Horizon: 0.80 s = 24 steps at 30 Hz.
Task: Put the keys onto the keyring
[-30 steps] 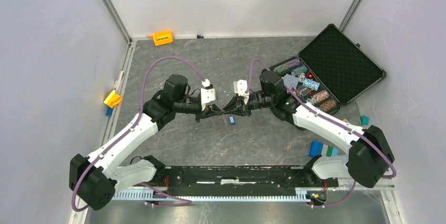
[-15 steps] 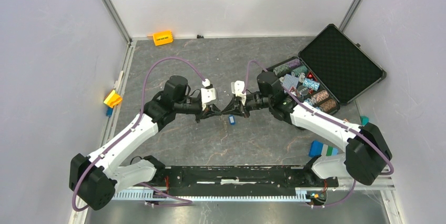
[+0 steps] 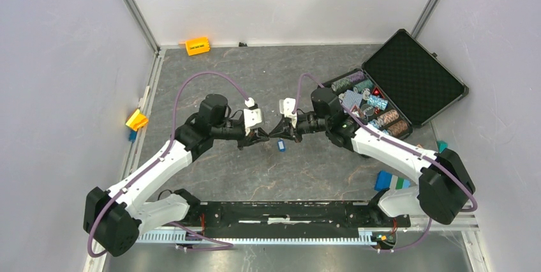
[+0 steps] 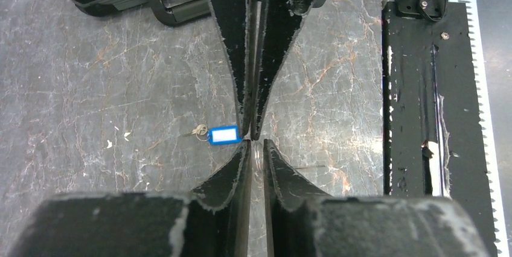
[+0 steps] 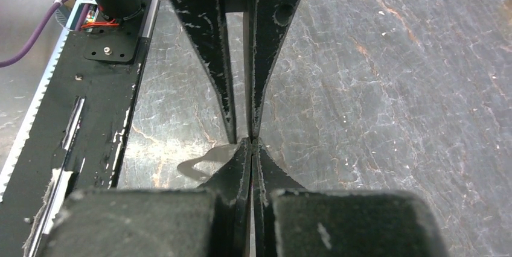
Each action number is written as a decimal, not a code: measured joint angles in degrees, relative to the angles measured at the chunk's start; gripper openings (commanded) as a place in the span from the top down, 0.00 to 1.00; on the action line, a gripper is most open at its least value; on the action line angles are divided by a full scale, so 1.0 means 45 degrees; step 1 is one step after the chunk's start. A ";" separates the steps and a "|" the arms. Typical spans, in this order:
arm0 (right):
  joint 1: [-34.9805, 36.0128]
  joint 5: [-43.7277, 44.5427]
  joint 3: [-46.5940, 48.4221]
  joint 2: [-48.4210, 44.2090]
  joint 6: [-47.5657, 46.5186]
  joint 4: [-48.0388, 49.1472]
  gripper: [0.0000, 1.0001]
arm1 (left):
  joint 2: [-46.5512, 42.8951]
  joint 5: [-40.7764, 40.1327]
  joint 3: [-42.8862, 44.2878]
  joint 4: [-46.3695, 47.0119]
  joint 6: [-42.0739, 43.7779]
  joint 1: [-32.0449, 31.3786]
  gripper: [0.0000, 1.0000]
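Observation:
My two grippers meet tip to tip above the middle of the table. The left gripper (image 4: pixel 257 143) has its jaws a narrow gap apart, and the thin silver keyring (image 4: pixel 258 155) stands edge-on in that gap. The right gripper (image 5: pixel 250 141) is shut, and in the left wrist view its tips close on the ring's far edge. A blue key tag (image 4: pixel 224 134) with a small key (image 4: pixel 198 130) lies flat on the table just below the tips, and shows in the top view as the blue tag (image 3: pixel 281 146). From above, the left gripper (image 3: pixel 263 134) and the right gripper (image 3: pixel 273 133) hide the ring.
An open black case (image 3: pixel 415 74) of poker chips lies at the back right. An orange block (image 3: pixel 197 46) sits by the back wall, a yellow piece (image 3: pixel 136 119) at the left edge, blue blocks (image 3: pixel 389 181) at the near right. The black base rail (image 3: pixel 287 211) runs along the near edge.
The right gripper has shut at the left gripper's tips. The left gripper's jaws have parted slightly.

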 measured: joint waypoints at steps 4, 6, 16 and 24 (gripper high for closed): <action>0.0000 0.0141 -0.0063 -0.0083 -0.0160 0.0155 1.00 | -0.0019 0.0049 -0.0112 0.0180 0.0029 -0.0029 0.79; 0.0000 0.0185 -0.0121 -0.0097 -0.0228 0.0267 1.00 | -0.0019 0.0044 -0.0136 0.0194 0.0063 -0.0029 0.82; -0.0015 0.1496 -0.0583 -0.0510 -0.1161 -0.0078 0.80 | -0.0019 -0.0738 -0.0151 -0.1224 0.1579 -0.0029 0.43; -0.0029 0.2472 -0.1710 -0.2448 -0.3041 -0.1710 0.49 | 0.0670 -0.3298 -0.0155 -0.4940 0.4240 -0.0034 0.18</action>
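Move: The keyring with its keys hangs edge-on at the meeting fingertips of the two hands, its middle about 4 cm back of both hand points and a couple below; from the right hand it is also about 1 cm to the left. On the table some 18 cm below lies the blue tag, about 4 cm ahead of the left hand and 3 cm to its right. The open case is roughly 30 cm to the left hand's right and 17 cm ahead. The keyring stays between the nearly still hands at first, while the right, shut, works about 1.5 cm forward. Then both open and part: the left drops about 9 cm and draws 6.5 cm left, fingers swinging some 25 degrees downward and spreading wide; the right pulls about 4.5 cm right and 2 cm down, easing back again, tilting about 15 degrees and opening halfway. ##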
